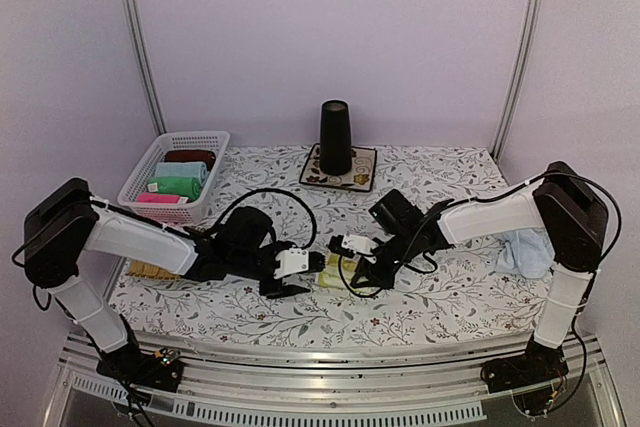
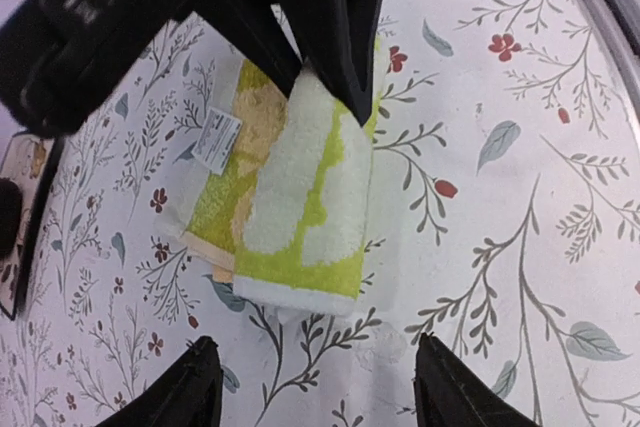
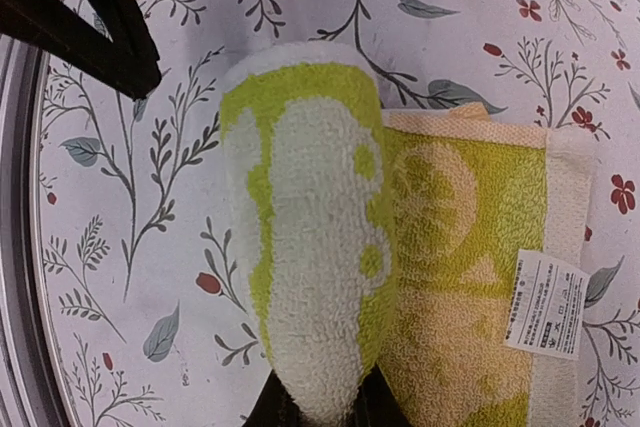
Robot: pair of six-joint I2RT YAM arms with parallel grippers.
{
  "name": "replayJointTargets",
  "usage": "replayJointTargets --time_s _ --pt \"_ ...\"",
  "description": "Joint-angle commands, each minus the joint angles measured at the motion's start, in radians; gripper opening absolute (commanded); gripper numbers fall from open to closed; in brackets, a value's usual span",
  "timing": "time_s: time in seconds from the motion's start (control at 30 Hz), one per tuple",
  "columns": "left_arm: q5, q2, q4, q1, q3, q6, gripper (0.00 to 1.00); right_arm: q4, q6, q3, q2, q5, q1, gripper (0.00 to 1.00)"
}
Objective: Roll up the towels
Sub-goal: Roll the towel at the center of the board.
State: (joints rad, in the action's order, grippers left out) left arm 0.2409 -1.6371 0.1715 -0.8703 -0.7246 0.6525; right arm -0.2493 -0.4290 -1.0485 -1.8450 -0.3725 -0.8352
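The yellow-green towel (image 1: 330, 273) lies on the flowered tablecloth, partly rolled. Its roll (image 2: 305, 197) rests on the flat remainder, which carries a white label (image 2: 216, 140). My right gripper (image 3: 320, 405) is shut on one end of the roll (image 3: 310, 227), its dark fingers (image 2: 335, 37) pinching it from the far side in the left wrist view. My left gripper (image 2: 315, 342) stands open just short of the roll's other end, touching nothing. In the top view both grippers meet over this towel, the left (image 1: 310, 269) and the right (image 1: 342, 259). The light blue towel (image 1: 524, 252) lies crumpled at the right edge.
A white basket (image 1: 140, 179) with rolled cloths stands at the back left. A black cone (image 1: 335, 135) stands on a flowered mat (image 1: 362, 177) at the back centre. A straw tray (image 1: 150, 269) peeks out under the left arm. Cables loop over the table's middle.
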Motion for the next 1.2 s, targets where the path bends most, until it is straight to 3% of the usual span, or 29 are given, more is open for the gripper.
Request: replayJointTargets --time_s 0.0,0.43,0.7,1.0,1.17 --pt "-0.099 -0.049 0.178 -0.073 0.015 0.109 0.66 -0.162 0.03 -0.064 -0.069 -0.141 0.014 0.1" --pt "-0.179 -0.164 0.208 -0.153 -0.034 0.174 0.64 -0.253 0.043 -0.13 -0.138 -0.295 0.057 0.11" --pt "-0.226 -0.243 0.156 -0.17 -0.109 0.16 0.56 -0.289 0.026 -0.153 -0.164 -0.311 0.063 0.12" --pt "-0.191 -0.262 0.061 -0.178 -0.146 0.15 0.1 -0.286 0.019 -0.153 -0.155 -0.298 0.072 0.17" --pt "-0.124 -0.252 -0.028 -0.177 -0.169 0.147 0.01 -0.258 0.025 -0.143 -0.102 -0.268 0.09 0.42"
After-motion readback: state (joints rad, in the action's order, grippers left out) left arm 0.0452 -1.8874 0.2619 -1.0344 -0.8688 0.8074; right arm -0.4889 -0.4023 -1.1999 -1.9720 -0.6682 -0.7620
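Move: The left hand, open and empty, goes for the towel roll, whose middle is some 8 cm to its right, 1 cm nearer the base and 4 cm lower. The towel's flat part lies about 5 cm farther out than the roll; the black cylinder stands roughly 30 cm ahead of the left hand and 6 cm to its right. The right hand already pinches the roll's right part, the roll's middle being about 3 cm to its left, level with it fore and aft. Left hand goes 6 cm right, sinks, pinches the roll's left end; right draws 2 cm back, tilting, then loosens. ##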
